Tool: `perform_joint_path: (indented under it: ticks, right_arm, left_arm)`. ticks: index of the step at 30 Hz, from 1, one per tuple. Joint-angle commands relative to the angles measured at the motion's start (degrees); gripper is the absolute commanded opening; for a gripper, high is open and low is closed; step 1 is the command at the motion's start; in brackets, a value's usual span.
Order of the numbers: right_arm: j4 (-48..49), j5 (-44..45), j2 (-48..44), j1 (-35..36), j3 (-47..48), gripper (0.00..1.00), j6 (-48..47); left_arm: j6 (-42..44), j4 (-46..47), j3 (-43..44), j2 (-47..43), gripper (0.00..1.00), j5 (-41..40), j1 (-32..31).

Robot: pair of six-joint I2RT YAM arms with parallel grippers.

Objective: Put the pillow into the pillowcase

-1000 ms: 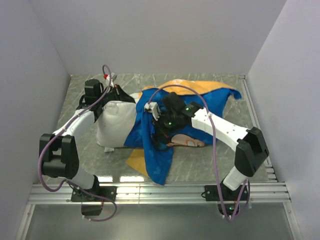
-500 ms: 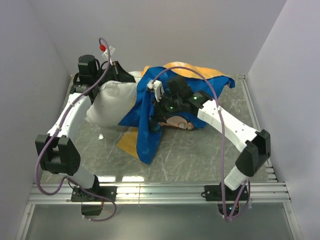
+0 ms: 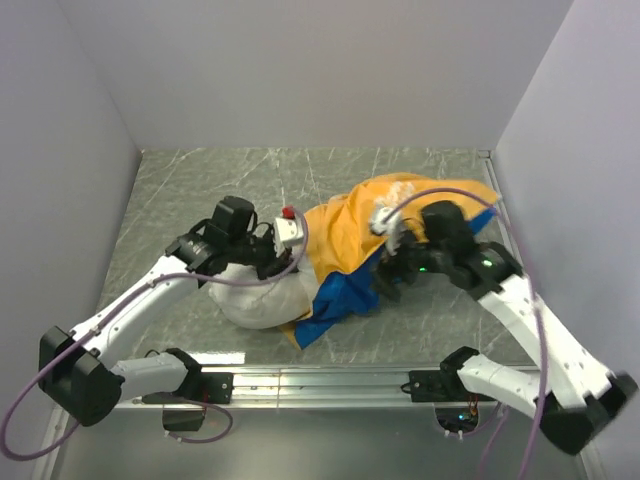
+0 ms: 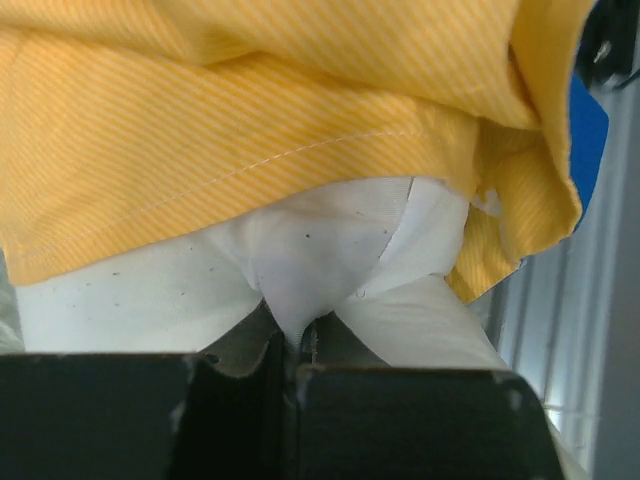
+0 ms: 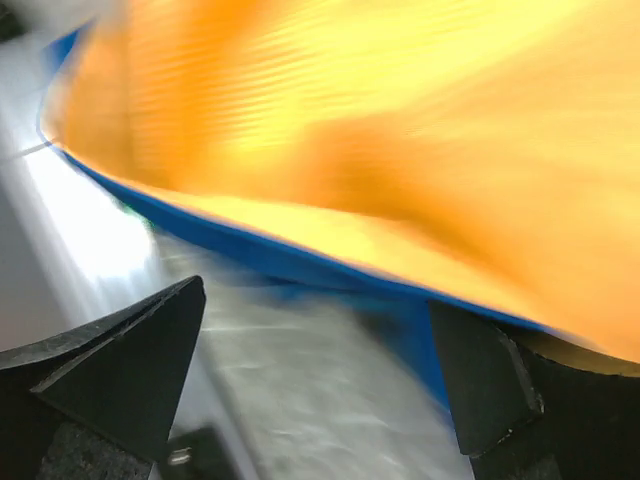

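The white pillow lies near the table's front, its right part under the pillowcase. The case lies orange face up, with a blue edge showing below. My left gripper sits at the pillow's top edge, shut on a pinch of white pillow fabric. The orange hem of the pillowcase hangs just beyond that pinch. At the case's right side my right gripper is open. Its fingers stand wide apart over bare table, and the blurred orange-and-blue pillowcase lies just ahead of them.
A metal rail runs along the near edge, close to the pillow. White walls close in the left, back and right sides. Grey marbled table stretches behind the bundle. Purple cables loop over both arms.
My left arm swung toward the near side, dragging pillow and case forward. The case now lies orange face up over the pillow. My right gripper has opened and let go of the pillowcase.
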Motion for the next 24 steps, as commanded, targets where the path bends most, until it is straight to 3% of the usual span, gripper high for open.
perform_joint_path:
  ticks: [1,2,5,6,7,9,11,12,14,15,18,21,24]
  right_arm:
    - [3.35,8.22,-10.84,-4.33,6.54,1.0,-5.24]
    - [3.97,10.26,-11.2,-4.51,8.65,1.0,-3.58]
    - [8.79,18.61,-7.96,-5.73,13.24,1.0,1.6]
    - [9.51,19.06,-7.16,-5.92,12.72,1.0,1.97]
    - [9.69,19.85,-6.02,-5.92,12.11,1.0,2.23]
    - [10.22,19.6,-2.86,-5.92,9.56,1.0,4.69]
    - [7.77,15.93,2.48,-6.0,7.46,1.0,5.92]
    - [6.37,15.21,4.43,-6.01,6.4,1.0,6.1]
    - [1.89,12.93,11.52,-5.3,4.82,0.99,4.88]
    - [1.17,12.22,13.39,-5.39,3.5,0.99,4.52]
    - [0.2,10.72,17.35,-4.16,-1.76,0.97,0.58]
    - [0.9,14.22,18.86,-0.48,-5.91,0.95,-4.08]
    - [3.09,15.98,17.2,2.33,-10.21,0.94,-8.56]
  left_arm:
    - [12.17,-0.46,-4.69,-0.29,0.0,-12.55,-5.22]
    - [12.34,0.59,-5.56,-0.29,0.0,-13.51,-7.08]
    - [12.43,0.08,-6.01,0.33,0.18,-20.1,-15.25]
    - [12.17,-1.32,-5.58,0.5,0.28,-21.25,-16.93]
    - [11.3,-2.72,-4.88,0.07,0.45,-21.95,-18.51]
    - [7.44,-7.36,-1.37,-0.99,0.6,-21.09,-18.61]
    - [3.23,-10.28,4.58,-2.31,0.84,-18.11,-16.08]
    - [2.25,-12.12,7.32,-2.31,0.99,-15.4,-11.8]
    - [-1.08,-16.96,15.47,-0.04,0.99,-8.28,-5.55]
    - [-1.71,-18.46,18.04,1.37,0.99,-5.73,1.79]
    - [-1.81,-23.73,27.8,9.01,0.99,1.32,14.2]
    - [0.12,-25.76,37.47,18.41,0.99,6.4,21.87]
    - [7.85,-32.87,49.24,30.01,1.0,9.49,23.22]
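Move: The left hand still pinches gathered white pillow fabric; the pillowcase's mouth edge lies about 7 cm to its right, 1 cm ahead and 3 cm below, with the pillow's bulk roughly 6 cm back, 2 cm left and 8 cm lower. The open right hand has the pillowcase's yellow panel about 11 cm ahead, level sideways and 8 cm below, and the blue lining some 8 cm left, 2 cm back and 10 cm lower. Left dips back, releases the pillow, lifts forward-left; open right rises, then sinks about 27 cm onto the pillowcase. ##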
